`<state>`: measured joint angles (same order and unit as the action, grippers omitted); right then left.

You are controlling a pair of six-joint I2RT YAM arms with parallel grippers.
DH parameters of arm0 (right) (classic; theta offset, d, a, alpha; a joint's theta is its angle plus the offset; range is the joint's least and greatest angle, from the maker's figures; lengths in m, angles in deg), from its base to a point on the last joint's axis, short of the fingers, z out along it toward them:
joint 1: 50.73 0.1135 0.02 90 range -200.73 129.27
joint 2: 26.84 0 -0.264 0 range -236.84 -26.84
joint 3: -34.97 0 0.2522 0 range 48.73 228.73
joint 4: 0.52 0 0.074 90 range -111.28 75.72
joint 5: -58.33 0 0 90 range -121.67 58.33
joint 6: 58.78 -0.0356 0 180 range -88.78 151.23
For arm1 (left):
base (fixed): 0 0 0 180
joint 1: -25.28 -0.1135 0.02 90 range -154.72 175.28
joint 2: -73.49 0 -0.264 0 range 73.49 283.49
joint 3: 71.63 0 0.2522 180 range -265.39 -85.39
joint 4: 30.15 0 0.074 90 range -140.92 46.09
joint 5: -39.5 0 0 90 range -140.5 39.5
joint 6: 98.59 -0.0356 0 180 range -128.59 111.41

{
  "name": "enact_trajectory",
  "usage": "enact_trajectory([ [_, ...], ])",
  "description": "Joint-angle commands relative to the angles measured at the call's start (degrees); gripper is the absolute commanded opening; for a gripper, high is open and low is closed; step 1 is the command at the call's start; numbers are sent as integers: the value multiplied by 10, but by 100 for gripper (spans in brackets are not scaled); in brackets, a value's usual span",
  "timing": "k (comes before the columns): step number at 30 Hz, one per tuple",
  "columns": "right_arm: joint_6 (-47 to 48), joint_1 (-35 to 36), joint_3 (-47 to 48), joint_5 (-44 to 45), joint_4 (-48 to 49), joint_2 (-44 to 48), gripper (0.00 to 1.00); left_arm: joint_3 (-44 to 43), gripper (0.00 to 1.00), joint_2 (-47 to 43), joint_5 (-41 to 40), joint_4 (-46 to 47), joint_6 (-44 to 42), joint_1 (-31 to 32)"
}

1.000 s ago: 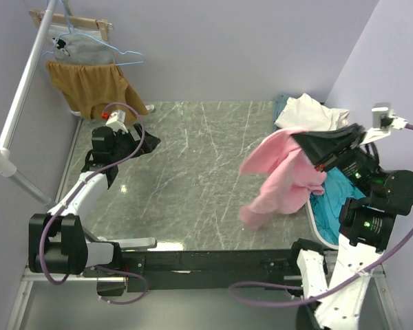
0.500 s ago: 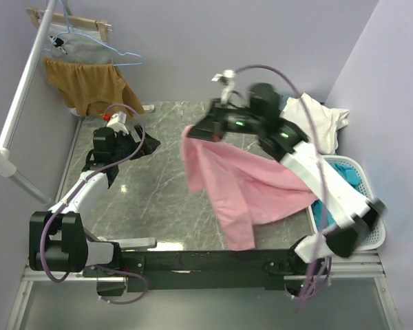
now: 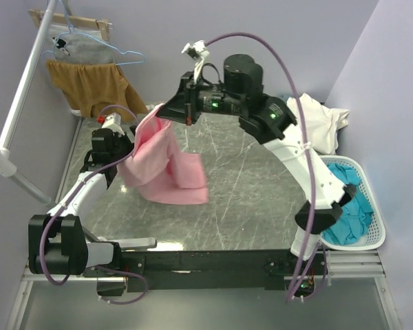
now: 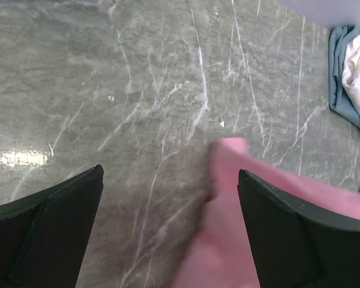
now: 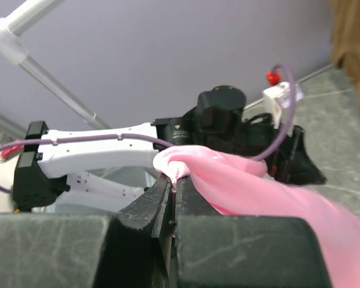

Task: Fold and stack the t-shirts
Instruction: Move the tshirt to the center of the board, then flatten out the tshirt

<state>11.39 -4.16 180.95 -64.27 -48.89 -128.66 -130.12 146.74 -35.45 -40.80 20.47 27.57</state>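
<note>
My right gripper (image 3: 166, 114) is stretched across to the far left of the table and is shut on a bunched edge of the light pink t-shirt (image 3: 166, 168). The shirt hangs from it, its lower part lying on the marble. In the right wrist view the jaws (image 5: 175, 180) pinch a pink fold (image 5: 252, 183). My left gripper (image 4: 169, 173) is open just above the table. The pink cloth (image 4: 228, 240) lies under it, towards its right finger (image 4: 294, 234). The shirt hides those fingers in the top view. A cream-white t-shirt (image 3: 320, 122) is heaped at the back right, over a grey-blue one (image 4: 339, 78).
A white basket (image 3: 373, 237) at the right edge holds teal t-shirts (image 3: 347, 206). At the back left, a mustard-brown garment (image 3: 89, 86) and a grey one (image 3: 82, 48) hang on hangers from a white rail (image 3: 24, 79). Walls close in behind and on both sides.
The right arm has swung from the basket side across the table to the far left, carrying the pink t-shirt up to the left gripper. The left arm has stayed still and open.
</note>
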Motion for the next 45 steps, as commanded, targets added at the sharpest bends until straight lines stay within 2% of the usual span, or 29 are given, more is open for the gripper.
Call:
enact_trajectory([
  [1, 20, 1, -72, 115, 14, 78, 0, -10, 99, -31, -25, -5, 0, -3],
  [2, 14, -1, -162, 161, 23, 127, 0, -10, 99, -34, -39, -9, -3, -3],
  [3, 1, -2, -207, 283, 30, 150, 0, -9, 99, -40, -45, -13, -7, -3],
  [4, -12, -2, -253, 344, 34, 176, 0, -9, 99, -44, -51, -23, -15, -4],
  [5, -26, -3, -349, 409, 36, 224, 0, -10, 99, -46, -55, -29, -20, -4],
  [7, -84, -27, -452, 497, 45, 274, 0, -11, 99, -51, -56, -29, -32, -4],
  [8, -108, -40, -550, 504, 47, 316, 0, -7, 99, -53, -49, -29, -32, -4],
  [10, -163, -78, -674, 518, 53, 348, 0, 4, 99, -54, -13, -14, -24, -5],
  [14, -227, -132, -781, 551, 39, 379, 0, 13, 100, -35, 37, 13, -9, -5],
  [19, -237, -171, -807, 569, 48, 366, 0, 30, 99, 3, 80, 37, -7, -4],
  [23, -235, -180, -809, 570, 60, 330, 0, 18, 99, 50, 66, 14, -23, -1],
  [33, -218, -181, -823, 511, 116, 293, 0, -30, 99, 252, 38, 13, -35, 41],
  [42, -206, -180, -827, 507, 125, 278, 0, -60, 99, 288, 5, 0, -36, 77],
  [44, -204, -181, -829, 508, 126, 277, 0, -66, 93, 294, 15, -4, -36, 79],
  [45, -205, -181, -830, 509, 127, 277, 0, -67, 71, 299, 16, -5, -35, 79],
])
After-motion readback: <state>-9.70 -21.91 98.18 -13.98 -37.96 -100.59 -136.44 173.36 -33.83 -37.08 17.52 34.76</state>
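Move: From the left hand, the pink t-shirt's middle hangs roughly 11 cm to the right, 8 cm back and 6 cm higher; the brown cloth is about 18 cm ahead, 13 cm left, nearly level. The right hand holds the t-shirt's top high up, the board's center lying some 9 cm ahead of it, 9 cm to its right and 47 cm below. The white cloth stands roughly 38 cm right of that center and 17 cm farther out. Still pinching the pink t-shirt, the right hand swoops down some 35 cm and right nearly 30 cm, turning about 70 degrees clockwise and tipping fingers down, then creeps forward about 3 cm, drawing the cloth across the board. The left hand lifts slightly, sinks about 12 cm, tilting down, then slides right and forward, its open fingers straddling the shirt's far-left edge. ##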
